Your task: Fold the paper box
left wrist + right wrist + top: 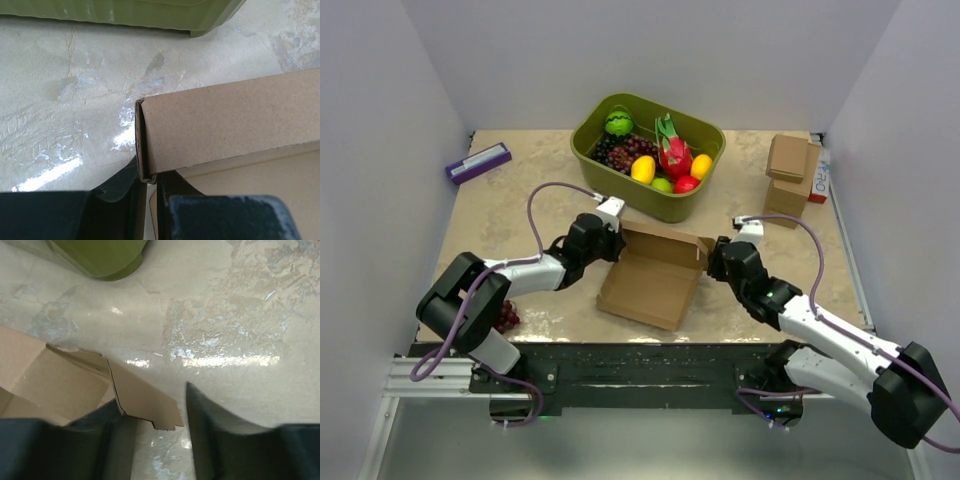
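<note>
The paper box (650, 277) is a brown cardboard mailer lying half-formed in the middle of the table, its back wall raised. My left gripper (613, 240) is shut on the box's back-left corner; in the left wrist view the folded wall edge (145, 150) sits pinched between the dark fingers (120, 200). My right gripper (713, 258) is open at the box's right side. In the right wrist view a side flap (145, 400) stands between the two fingers, against the left finger (107, 440) and apart from the right one (215, 435).
A green bin (648, 152) of toy fruit stands just behind the box. A stack of small brown boxes (790, 178) is at the back right. A purple box (478, 162) lies at the back left. Grapes (506, 316) lie near the left arm.
</note>
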Robot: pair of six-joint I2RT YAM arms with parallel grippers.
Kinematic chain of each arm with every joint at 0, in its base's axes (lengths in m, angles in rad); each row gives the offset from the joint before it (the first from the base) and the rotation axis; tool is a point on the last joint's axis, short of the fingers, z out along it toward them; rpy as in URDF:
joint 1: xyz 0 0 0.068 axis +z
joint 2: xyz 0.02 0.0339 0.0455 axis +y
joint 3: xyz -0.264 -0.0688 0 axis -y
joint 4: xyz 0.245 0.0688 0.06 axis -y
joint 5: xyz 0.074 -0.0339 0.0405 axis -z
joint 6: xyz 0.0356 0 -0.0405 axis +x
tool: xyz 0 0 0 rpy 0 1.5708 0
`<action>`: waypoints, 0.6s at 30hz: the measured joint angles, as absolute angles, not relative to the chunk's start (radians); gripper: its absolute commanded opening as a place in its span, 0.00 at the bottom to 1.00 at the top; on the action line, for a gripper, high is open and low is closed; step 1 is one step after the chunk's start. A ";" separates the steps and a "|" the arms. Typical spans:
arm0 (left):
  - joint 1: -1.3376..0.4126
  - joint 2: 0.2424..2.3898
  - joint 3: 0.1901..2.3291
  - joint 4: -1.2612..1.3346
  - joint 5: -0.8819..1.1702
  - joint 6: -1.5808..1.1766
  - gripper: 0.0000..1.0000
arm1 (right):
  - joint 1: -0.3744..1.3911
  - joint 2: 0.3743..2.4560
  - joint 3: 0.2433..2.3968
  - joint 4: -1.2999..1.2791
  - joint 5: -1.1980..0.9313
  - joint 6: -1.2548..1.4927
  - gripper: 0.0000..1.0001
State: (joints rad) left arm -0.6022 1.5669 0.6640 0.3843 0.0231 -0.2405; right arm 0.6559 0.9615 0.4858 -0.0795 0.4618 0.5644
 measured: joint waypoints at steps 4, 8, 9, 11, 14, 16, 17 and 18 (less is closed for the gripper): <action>-0.602 1.565 0.664 0.378 0.023 -0.242 0.00 | 0.656 0.946 0.471 -0.061 0.460 0.538 0.15; -0.605 1.563 0.666 0.371 0.006 -0.244 0.00 | 0.661 0.926 0.465 -0.058 0.453 0.523 0.08; -0.607 1.563 0.668 0.368 -0.004 -0.248 0.00 | 0.662 0.924 0.465 -0.058 0.452 0.522 0.06; -0.613 1.562 0.673 0.358 -0.030 -0.254 0.00 | 0.662 0.920 0.463 -0.058 0.450 0.521 0.04; -0.622 1.557 0.675 0.342 -0.076 -0.271 0.00 | 0.664 0.909 0.454 -0.055 0.434 0.522 0.02; -0.625 1.555 0.675 0.336 -0.102 -0.279 0.00 | 0.667 0.906 0.450 -0.049 0.425 0.523 0.02; -0.628 1.554 0.675 0.334 -0.117 -0.286 0.00 | 0.668 0.905 0.449 -0.047 0.419 0.523 0.01; -0.630 1.554 0.675 0.333 -0.132 -0.293 0.00 | 0.668 0.903 0.448 -0.043 0.414 0.523 0.01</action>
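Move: The box's right end flap already stands between the right hand's half-open fingers, its middle about 2 cm ahead, 1 cm left and level with them; from the left hand it lies some 20 cm right and level in reach. The left fingers are on the far wall's left corner. From the right hand, the bottom panel lies about 14 cm left, 6 cm back and lower, and the green bin 26 cm ahead and 16 cm left. The box's right end flap gets pinched as the right fingers close on it from half open, the hand nearly still at first and then edging about 1 cm left and slightly back. Meanwhile the left hand keeps its grip on the far wall's left corner, draws it roughly 1.5 cm left and a touch forward, and turns some 10 degrees counter-clockwise. ##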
